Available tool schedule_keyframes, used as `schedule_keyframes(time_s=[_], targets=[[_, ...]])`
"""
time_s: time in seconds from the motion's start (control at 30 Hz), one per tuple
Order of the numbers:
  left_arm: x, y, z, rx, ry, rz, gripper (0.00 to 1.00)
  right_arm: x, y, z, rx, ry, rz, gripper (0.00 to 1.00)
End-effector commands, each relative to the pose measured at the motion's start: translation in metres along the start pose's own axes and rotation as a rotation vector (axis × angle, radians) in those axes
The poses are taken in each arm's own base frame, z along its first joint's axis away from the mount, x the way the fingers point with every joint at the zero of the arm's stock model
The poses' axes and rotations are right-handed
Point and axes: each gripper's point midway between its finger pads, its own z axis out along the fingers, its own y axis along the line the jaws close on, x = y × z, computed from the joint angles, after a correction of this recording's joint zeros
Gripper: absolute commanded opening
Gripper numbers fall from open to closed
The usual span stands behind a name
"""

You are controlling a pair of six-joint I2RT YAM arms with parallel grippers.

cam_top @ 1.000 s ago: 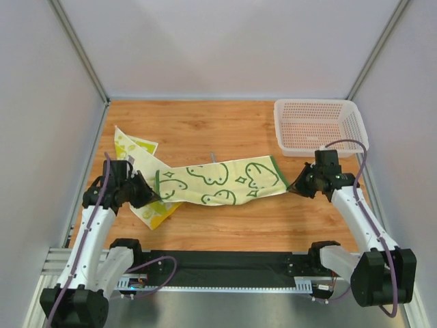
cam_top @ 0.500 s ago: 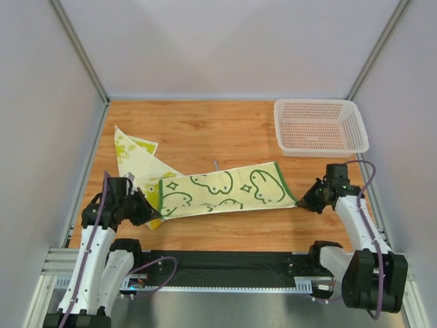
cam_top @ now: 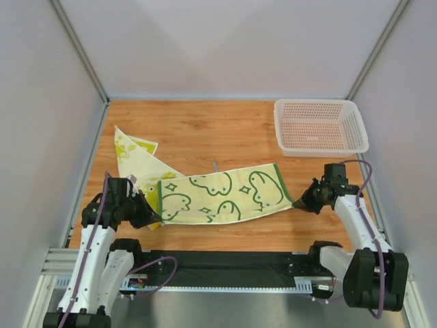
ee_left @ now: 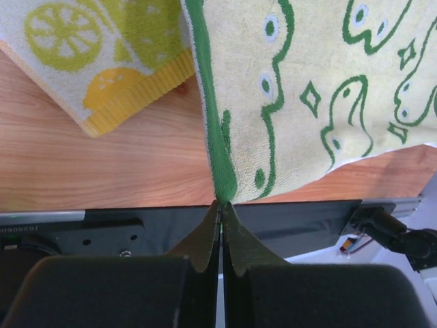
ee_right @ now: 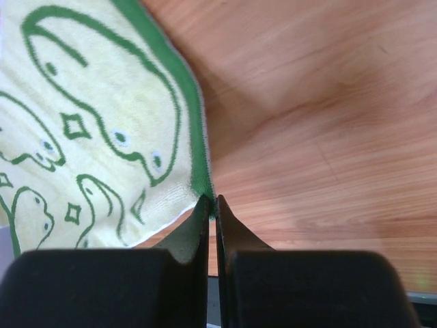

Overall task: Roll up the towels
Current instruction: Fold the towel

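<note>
A cream-yellow towel [cam_top: 218, 195] with green blob outlines and a green border is stretched left to right across the near part of the table. My left gripper [cam_top: 156, 217] is shut on its near-left corner, the green hem [ee_left: 220, 157] pinched at the fingertips. My right gripper [cam_top: 295, 203] is shut on the near-right corner of the same towel [ee_right: 89, 137], gripping the green edge [ee_right: 199, 171]. A second towel [cam_top: 136, 160], white with lemon prints and a yellow border [ee_left: 82, 55], lies partly under the left end of the first.
A white perforated basket [cam_top: 277, 123] stands at the back right corner. The black base rail [cam_top: 225, 263] runs along the table's near edge, just under both held corners. White walls close in the table on three sides.
Both grippers have drawn the yellow towel toward the near edge, and it now lies straighter and flatter. The lemon towel stayed put.
</note>
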Motion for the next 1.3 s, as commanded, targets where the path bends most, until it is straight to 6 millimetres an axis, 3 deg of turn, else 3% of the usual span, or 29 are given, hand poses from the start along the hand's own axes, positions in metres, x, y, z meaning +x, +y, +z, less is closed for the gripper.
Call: schedule_keyframes(time_s=[0.0, 0.27, 0.47, 0.73, 1.0, 1.27], targets=[[-0.003, -0.023, -0.010, 0.093, 0.014, -0.004, 0.00, -0.016, 0.033, -0.019, -0.056, -0.057, -0.099, 0.00], [-0.018, -0.034, -0.014, 0.074, 0.031, -0.026, 0.00, -0.048, 0.071, -0.034, -0.060, -0.117, -0.178, 0.00], [-0.033, -0.037, 0.011, 0.046, 0.107, -0.056, 0.00, -0.064, 0.100, -0.021, -0.077, -0.086, -0.187, 0.00], [-0.067, -0.038, 0.022, -0.016, 0.067, -0.054, 0.00, -0.094, 0.130, -0.002, -0.057, -0.088, -0.186, 0.00], [-0.089, -0.019, 0.046, -0.062, 0.083, -0.120, 0.00, -0.109, 0.134, 0.034, -0.009, -0.048, -0.166, 0.00], [-0.108, -0.019, 0.059, -0.055, 0.112, -0.155, 0.00, -0.119, 0.140, 0.042, 0.005, -0.055, -0.162, 0.00]])
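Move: The left hand pinches the green-edged towel's near left corner, and the far left corner it is taken to lies about 15 cm straight ahead and 7 cm below. The yellow towel's middle is some 17 cm ahead and 6 cm left of this hand. For the right hand, the far right corner lies roughly 15 cm ahead, 6 cm left and 4 cm below, with the basket about 30 cm ahead and 10 cm right. Both hands arc the pinched near corners forward towards the far edge, left about 10 cm, right some 16. ##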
